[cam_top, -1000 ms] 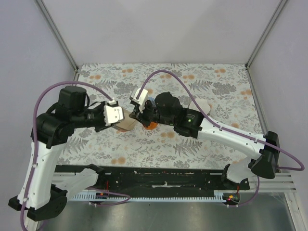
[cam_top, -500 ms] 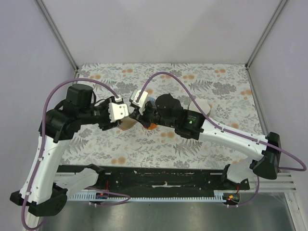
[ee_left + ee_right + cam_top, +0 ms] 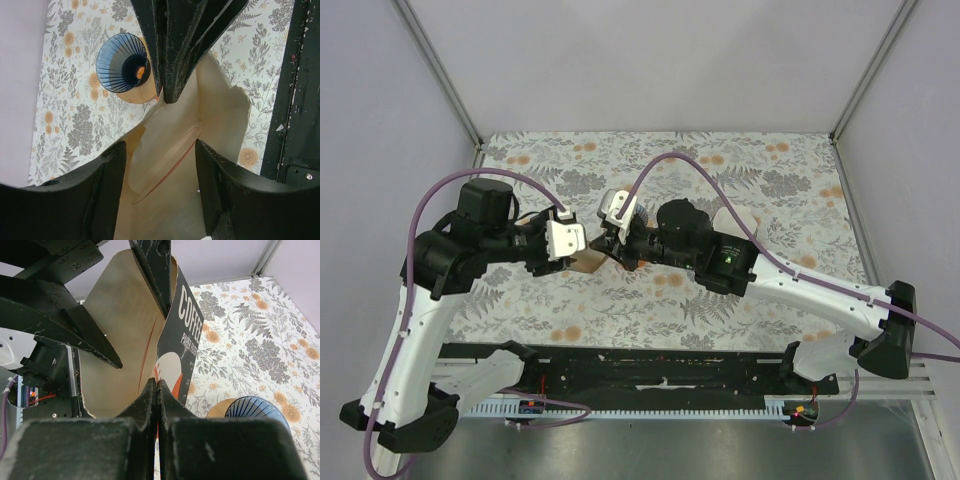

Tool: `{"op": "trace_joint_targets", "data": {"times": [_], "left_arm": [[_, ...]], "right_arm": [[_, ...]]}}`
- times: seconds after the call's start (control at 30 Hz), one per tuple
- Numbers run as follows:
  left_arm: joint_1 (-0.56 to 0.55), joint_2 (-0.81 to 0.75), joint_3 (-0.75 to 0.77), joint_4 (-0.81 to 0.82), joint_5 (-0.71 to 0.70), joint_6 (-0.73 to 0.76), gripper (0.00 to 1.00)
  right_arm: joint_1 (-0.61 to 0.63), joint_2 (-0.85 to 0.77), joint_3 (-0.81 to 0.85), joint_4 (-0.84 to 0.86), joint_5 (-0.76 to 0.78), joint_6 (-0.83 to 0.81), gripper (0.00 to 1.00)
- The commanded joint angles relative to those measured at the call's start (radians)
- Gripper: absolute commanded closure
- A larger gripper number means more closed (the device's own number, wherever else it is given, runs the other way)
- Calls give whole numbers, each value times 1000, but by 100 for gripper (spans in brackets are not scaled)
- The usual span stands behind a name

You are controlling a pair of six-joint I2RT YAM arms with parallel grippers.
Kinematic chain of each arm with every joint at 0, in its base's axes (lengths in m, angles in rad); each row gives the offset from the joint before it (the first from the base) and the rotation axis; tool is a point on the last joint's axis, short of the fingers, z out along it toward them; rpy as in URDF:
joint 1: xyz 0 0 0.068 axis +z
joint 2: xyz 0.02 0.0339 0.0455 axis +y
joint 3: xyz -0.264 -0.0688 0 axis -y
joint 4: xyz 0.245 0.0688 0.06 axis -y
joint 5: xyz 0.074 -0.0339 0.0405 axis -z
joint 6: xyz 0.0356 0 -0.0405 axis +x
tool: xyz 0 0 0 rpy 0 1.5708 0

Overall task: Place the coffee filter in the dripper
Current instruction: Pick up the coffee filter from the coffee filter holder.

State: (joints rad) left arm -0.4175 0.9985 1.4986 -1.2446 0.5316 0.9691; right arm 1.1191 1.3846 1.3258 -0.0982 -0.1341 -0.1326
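A black pack (image 3: 182, 335) printed "COFFEE PAPER FILTER" stands open between the two arms, its beige inside (image 3: 165, 175) facing the left wrist camera. A beige coffee filter with a curved seam (image 3: 172, 152) lies inside it. My right gripper (image 3: 157, 382) is shut on the edge of the pack's wall. My left gripper (image 3: 160, 150) is open, its fingers (image 3: 75, 320) spread at the pack's mouth with beige paper between them. The blue ribbed dripper (image 3: 122, 62) sits on a wooden base just beyond the pack, and it holds nothing. From above, the pack (image 3: 582, 262) shows as a beige patch between both grippers.
A flower-patterned cloth (image 3: 770, 170) covers the table. A pale cup-like object (image 3: 740, 220) sits behind the right arm. The black front rail (image 3: 300, 100) runs close to the pack. Grey walls and metal posts enclose the back and sides.
My left gripper has opened wider and barely moved; both grippers are still at the pack. The right arm has shifted slightly right and stayed shut.
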Motion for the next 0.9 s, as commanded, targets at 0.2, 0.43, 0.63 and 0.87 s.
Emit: {"op": "trace_joint_targets", "data": {"times": [0.2,0.43,0.63,0.87], "left_arm": [[3,8,-24,-13,85,37,57],[2,-6,-38,13,25,39,67],[2,-15,-34,11,18,45,93],[3,-18,73,8,54,-16,98]], "right_arm": [[31,16,111,108,20,44,100],[31,25,113,100,33,50,100],[31,22,110,100,25,45,100],[-19,14,82,65,80,65,100]]}}
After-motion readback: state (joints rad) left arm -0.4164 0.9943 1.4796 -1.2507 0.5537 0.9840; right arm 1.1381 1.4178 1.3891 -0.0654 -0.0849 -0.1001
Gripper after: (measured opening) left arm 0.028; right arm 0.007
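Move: The coffee filter sits in the open mouth of the filter holder, its middle about 5 cm below the left hand and 2 cm to its right; the left fingers are open around its edge. The right fingertips, already shut on the holder's front edge, are roughly 4 cm to the left hand's right and 3 cm lower. The blue dripper is some 8 cm ahead, 10 cm right and 18 cm below the left hand. From the right hand, the filter is about 2 cm left, 2 cm down and 1 cm back. Upward and a little left goes the right hand, keeping its pinch on the holder's front edge and lifting it about 2.5 cm to the left fingers. The left hand eases down and slightly back by about 1 cm, then creeps up again at the very end, its fingers closing from over half open to nearly shut on the thin paper edge beside the right fingertips. ##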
